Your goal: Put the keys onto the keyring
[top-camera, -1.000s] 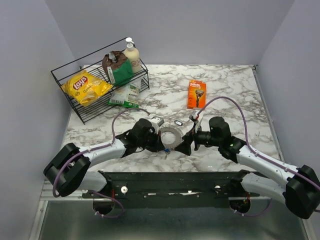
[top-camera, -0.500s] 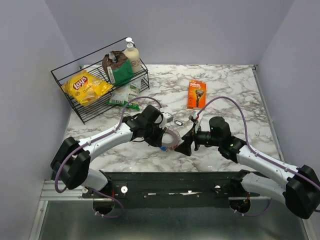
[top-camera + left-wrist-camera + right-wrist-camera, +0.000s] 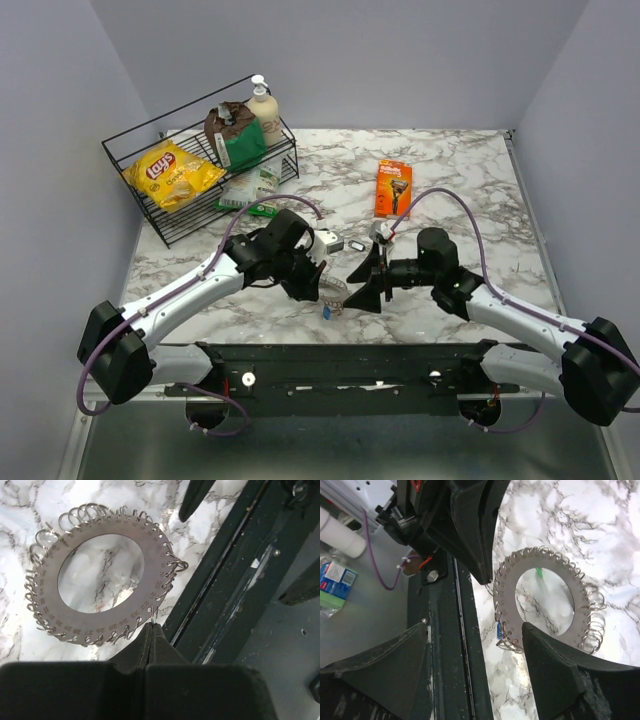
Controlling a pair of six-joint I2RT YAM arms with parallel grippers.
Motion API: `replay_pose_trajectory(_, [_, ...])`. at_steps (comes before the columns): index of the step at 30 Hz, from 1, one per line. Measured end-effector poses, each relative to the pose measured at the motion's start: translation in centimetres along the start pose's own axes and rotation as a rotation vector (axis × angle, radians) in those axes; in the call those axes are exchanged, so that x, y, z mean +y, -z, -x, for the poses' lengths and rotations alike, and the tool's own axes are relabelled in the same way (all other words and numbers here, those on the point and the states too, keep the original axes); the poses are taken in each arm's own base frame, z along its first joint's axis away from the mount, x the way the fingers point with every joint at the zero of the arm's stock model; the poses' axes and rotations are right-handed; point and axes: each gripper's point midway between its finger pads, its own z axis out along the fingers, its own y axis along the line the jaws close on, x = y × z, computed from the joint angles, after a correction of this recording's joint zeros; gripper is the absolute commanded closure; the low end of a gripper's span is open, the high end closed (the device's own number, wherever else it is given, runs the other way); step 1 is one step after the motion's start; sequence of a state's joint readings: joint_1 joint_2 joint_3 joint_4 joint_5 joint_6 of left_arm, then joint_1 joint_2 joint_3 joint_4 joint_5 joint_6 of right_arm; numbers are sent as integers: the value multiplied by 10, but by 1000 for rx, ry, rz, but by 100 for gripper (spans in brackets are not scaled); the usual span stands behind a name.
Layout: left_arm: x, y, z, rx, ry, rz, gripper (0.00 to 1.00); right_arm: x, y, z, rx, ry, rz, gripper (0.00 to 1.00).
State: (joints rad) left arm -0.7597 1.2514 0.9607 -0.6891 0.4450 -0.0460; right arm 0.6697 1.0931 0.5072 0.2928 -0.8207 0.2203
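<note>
The keyring [image 3: 156, 575] is a flat silver numbered ring edged with several wire hooks. My left gripper [image 3: 150, 629] is shut on one hook at its rim and holds the ring tilted above the marble, near the table's front edge [image 3: 336, 290]. A blue key [image 3: 499, 630] hangs among the hooks at the ring's lower edge [image 3: 326, 312]. A small green piece [image 3: 539, 572] shows through the ring's hole. My right gripper [image 3: 366, 280] stands open just right of the ring, its jaws wide with nothing between them [image 3: 475, 650]. No red key is in view.
A wire basket [image 3: 135, 150] at the back left holds a chips bag [image 3: 172, 172], a brown bag and a bottle. An orange razor pack [image 3: 393, 187] lies behind the grippers. A small black-and-white item [image 3: 357, 245] sits beside the ring. The dark mounting rail [image 3: 340, 365] runs along the front.
The left gripper has swung forward and lifted the keyring off the marble, tilting it. The right gripper has risen a little and its jaws have narrowed slightly.
</note>
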Motion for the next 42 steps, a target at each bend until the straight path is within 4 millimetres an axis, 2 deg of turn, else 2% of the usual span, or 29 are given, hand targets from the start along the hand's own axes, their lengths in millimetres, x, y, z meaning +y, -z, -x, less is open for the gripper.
replay_pose_trajectory(6, [-12,2,0,-5,-23,-70,100,12,-5,22,-39,43,61,21])
replay_pose_trajectory(8, [-16,2,1,-6,-28,-91,100,15,-6,30,-53,55,75,32])
replay_pose_trajectory(12, [-24,7,8,-27,-61,-122,100,20,-11,37,-58,51,106,35])
replay_pose_trajectory(18, [-36,20,24,-87,-111,-158,100,24,-17,35,-41,25,137,35])
replay_pose_trajectory(20, [-39,23,28,-101,-124,-169,100,25,-17,35,-40,26,142,41])
replay_pose_trajectory(24, [-45,28,34,-121,-141,-188,100,27,-17,34,-37,25,150,45])
replay_pose_trajectory(42, [-51,33,38,-147,-159,-212,100,23,-23,28,-9,2,150,66])
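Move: The left gripper still pinches a wire loop on the rim of the keyring, and the ring's middle hangs some 3 cm ahead, 3 cm right and 3 cm below its fingertips. From the wide-open right gripper, that held rim lies about 6 cm left, 1 cm ahead and 2 cm lower, with the ring's middle some 4 cm ahead, 3 cm left and 5 cm below. The blue key is about 1 cm ahead of the right gripper, 4 cm left and 8 cm below. Lift the left gripper about 6 cm with the loop still pinched, easing it right and slightly back towards the right gripper while its fingertips swing up some 15 degrees. Bring the right gripper up and left about 4 cm to the held rim, then narrow its jaws from wide to about a third open around the rim, beside the left fingertips, without clamping yet. ##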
